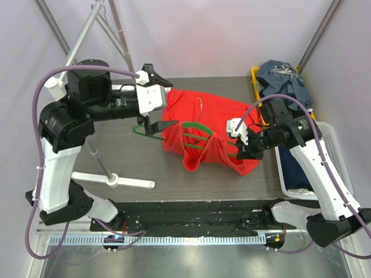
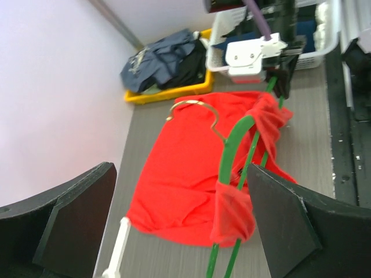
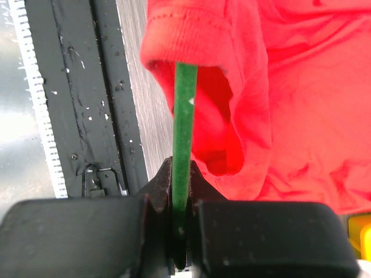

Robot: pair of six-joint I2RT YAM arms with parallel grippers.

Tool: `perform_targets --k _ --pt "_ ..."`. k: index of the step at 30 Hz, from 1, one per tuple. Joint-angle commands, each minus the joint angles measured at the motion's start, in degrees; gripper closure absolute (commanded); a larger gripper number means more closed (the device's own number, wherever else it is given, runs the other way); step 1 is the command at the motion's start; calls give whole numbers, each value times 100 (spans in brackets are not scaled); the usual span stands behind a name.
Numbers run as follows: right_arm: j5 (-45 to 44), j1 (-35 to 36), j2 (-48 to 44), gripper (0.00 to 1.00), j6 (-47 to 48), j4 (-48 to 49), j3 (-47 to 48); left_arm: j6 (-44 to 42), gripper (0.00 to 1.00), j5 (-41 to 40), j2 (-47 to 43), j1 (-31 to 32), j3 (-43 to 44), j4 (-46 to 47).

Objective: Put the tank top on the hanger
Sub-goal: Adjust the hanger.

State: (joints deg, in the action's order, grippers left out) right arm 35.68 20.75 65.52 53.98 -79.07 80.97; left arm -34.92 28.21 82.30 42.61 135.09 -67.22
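Observation:
The red tank top (image 1: pixel 208 119) lies spread on the table, and the green hanger (image 1: pixel 194 138) sits partly inside it. One strap (image 2: pixel 235 211) loops round the hanger's left arm, close to my left gripper's right finger (image 2: pixel 290 226). The metal hook (image 2: pixel 194 106) sticks up above the red cloth. My left gripper (image 1: pixel 168 104) hangs open over the top's left edge, holding nothing. My right gripper (image 1: pixel 240 147) is shut on the hanger's right end. In the right wrist view the green bar (image 3: pixel 185 110) runs from the shut jaws up into a red hem (image 3: pixel 191 35).
A yellow bin (image 1: pixel 255 78) with dark clothes stands at the back right. A white basket (image 1: pixel 333 145) stands by the right arm. A white stand's base (image 1: pixel 119 180) lies front left, and its metal poles (image 1: pixel 87 32) rise at the back left.

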Motion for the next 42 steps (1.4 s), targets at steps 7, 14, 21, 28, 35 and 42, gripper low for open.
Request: perform_targets --k 7,14,21,28,35,42 --pt "545 104 -118 99 122 -258 -2 -173 0 1616 892 -25 96 121" --pt "519 113 -241 99 104 -232 -160 11 0 1794 1130 -25 246 244" --pt "369 104 -364 99 -106 136 -327 134 16 1846 1069 -25 115 253" --pt "229 113 -373 99 -308 392 -301 125 24 1881 972 -25 -70 174" --pt "115 113 -408 99 -528 655 -301 160 36 1802 946 -25 -158 218" --pt "53 113 -452 99 -607 735 -310 222 66 1636 910 -16 -246 280"
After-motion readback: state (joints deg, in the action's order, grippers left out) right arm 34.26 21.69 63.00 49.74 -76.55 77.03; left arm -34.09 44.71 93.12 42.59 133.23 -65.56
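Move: Standing about 9 cm to the right of the open left hand and some 7 cm lower, roughly 1 cm farther out, is the hanger's metal hook. The hanger's green neck sits just beneath the hook, about 2 cm nearer the robot and 4 cm lower. The hanger's left end is roughly 12 cm left of this hand, level in reach and 17 cm down. From the right hand, the hook is about 14 cm left, 3 cm out and 17 cm up. Sweeping right by about 7 cm and down some 6 cm, the wide-open left hand comes to the metal hook while its wrist turns roughly 15 degrees clockwise. It then stays nearly in place and brings its fingers together around the hook to less than half open. The right hand keeps its pinch on the hanger's right end. ##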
